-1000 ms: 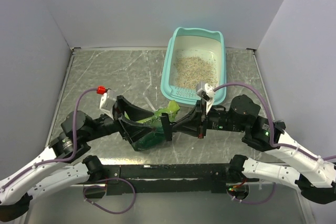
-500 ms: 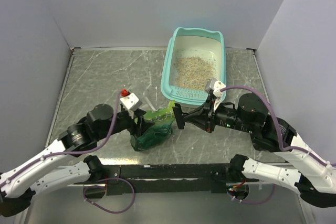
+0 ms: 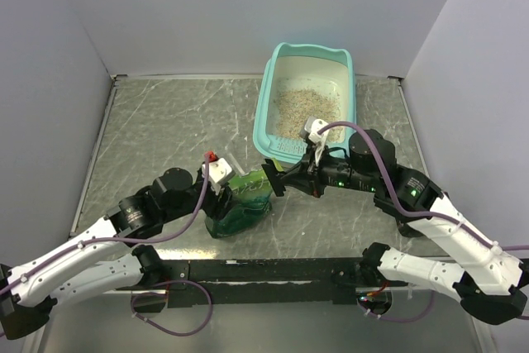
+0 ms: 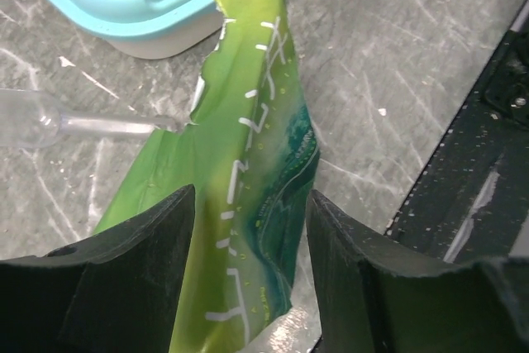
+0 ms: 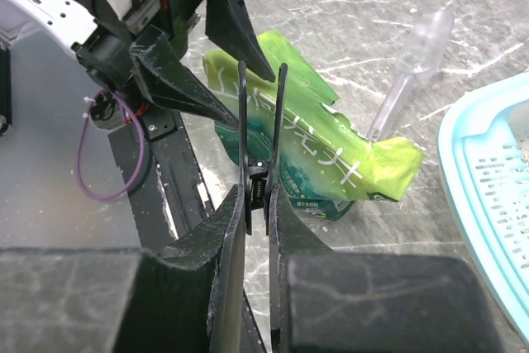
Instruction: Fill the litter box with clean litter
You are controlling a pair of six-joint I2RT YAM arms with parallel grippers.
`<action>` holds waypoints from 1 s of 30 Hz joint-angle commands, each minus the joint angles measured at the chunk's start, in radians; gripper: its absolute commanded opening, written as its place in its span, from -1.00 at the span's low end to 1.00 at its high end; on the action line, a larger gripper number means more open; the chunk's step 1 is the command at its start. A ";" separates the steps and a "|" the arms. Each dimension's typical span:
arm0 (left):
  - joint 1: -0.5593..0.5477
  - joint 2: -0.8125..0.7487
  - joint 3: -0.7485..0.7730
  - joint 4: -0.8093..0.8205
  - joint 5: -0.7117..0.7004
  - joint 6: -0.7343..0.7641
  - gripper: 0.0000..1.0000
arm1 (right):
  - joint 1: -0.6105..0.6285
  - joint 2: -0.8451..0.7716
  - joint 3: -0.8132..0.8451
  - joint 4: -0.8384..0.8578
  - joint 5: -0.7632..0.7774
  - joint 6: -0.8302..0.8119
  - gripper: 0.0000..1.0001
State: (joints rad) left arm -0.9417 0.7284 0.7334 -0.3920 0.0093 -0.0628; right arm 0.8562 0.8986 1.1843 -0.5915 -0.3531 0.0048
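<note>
The teal litter box [image 3: 307, 150] stands at the back right, with a loose patch of beige clean litter [image 3: 304, 109] on its white floor. In front of it on the table lies a green crinkled pouch [image 3: 240, 202]. My left gripper [image 4: 252, 204] is open and straddles the pouch [image 4: 248, 163]; the table shows between the pouch and the right finger. My right gripper [image 5: 256, 196] is shut on a black clip [image 5: 261, 121], whose long arms point at the pouch [image 5: 331, 155]. In the top view the right gripper [image 3: 277, 179] sits just right of the pouch's top.
A clear plastic scoop [image 5: 417, 47] lies on the table between the pouch and the litter box rim [image 5: 496, 171]. The black base rail [image 3: 264, 270] runs along the near edge. Grey walls close in the left, back and right.
My left gripper has come down over the pouch and its jaws have narrowed around it. The right gripper, still holding the clip, has drawn back a little from the pouch.
</note>
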 commanded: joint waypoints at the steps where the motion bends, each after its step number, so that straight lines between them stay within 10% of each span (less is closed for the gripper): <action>1: 0.000 0.008 -0.011 0.025 -0.043 0.035 0.19 | -0.029 0.006 0.043 0.058 -0.075 -0.029 -1.00; 6: 0.000 0.048 -0.026 0.025 -0.075 0.046 0.01 | -0.062 0.049 0.029 0.090 -0.144 -0.029 -1.00; 11: 0.003 0.075 -0.031 0.024 -0.086 0.052 -0.97 | -0.101 0.088 0.015 0.127 -0.249 -0.109 -1.00; 30: 0.001 -0.027 -0.065 0.064 -0.080 0.070 -0.99 | -0.283 0.355 0.089 -0.021 -0.765 -0.755 -1.00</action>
State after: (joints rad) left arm -0.9413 0.7292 0.6651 -0.3740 -0.0540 0.0074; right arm 0.5770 1.2434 1.1912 -0.5770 -0.9581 -0.5152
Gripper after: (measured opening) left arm 0.026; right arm 0.181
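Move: The green litter bag's middle lies about 4 cm to the right of the left hand, level with it fore and aft and some 9 cm below, its folded top edge just off the open fingers. The clear scoop lies about 12 cm straight ahead, 20 cm down. From the right hand, the bag's middle is about 9 cm left and 21 cm below; the litter box is some 28 cm ahead, 9 cm right and 27 cm below. Left sinks 3 cm and pinches the bag's fold; right goes 8 cm down and forward towards the bag. ##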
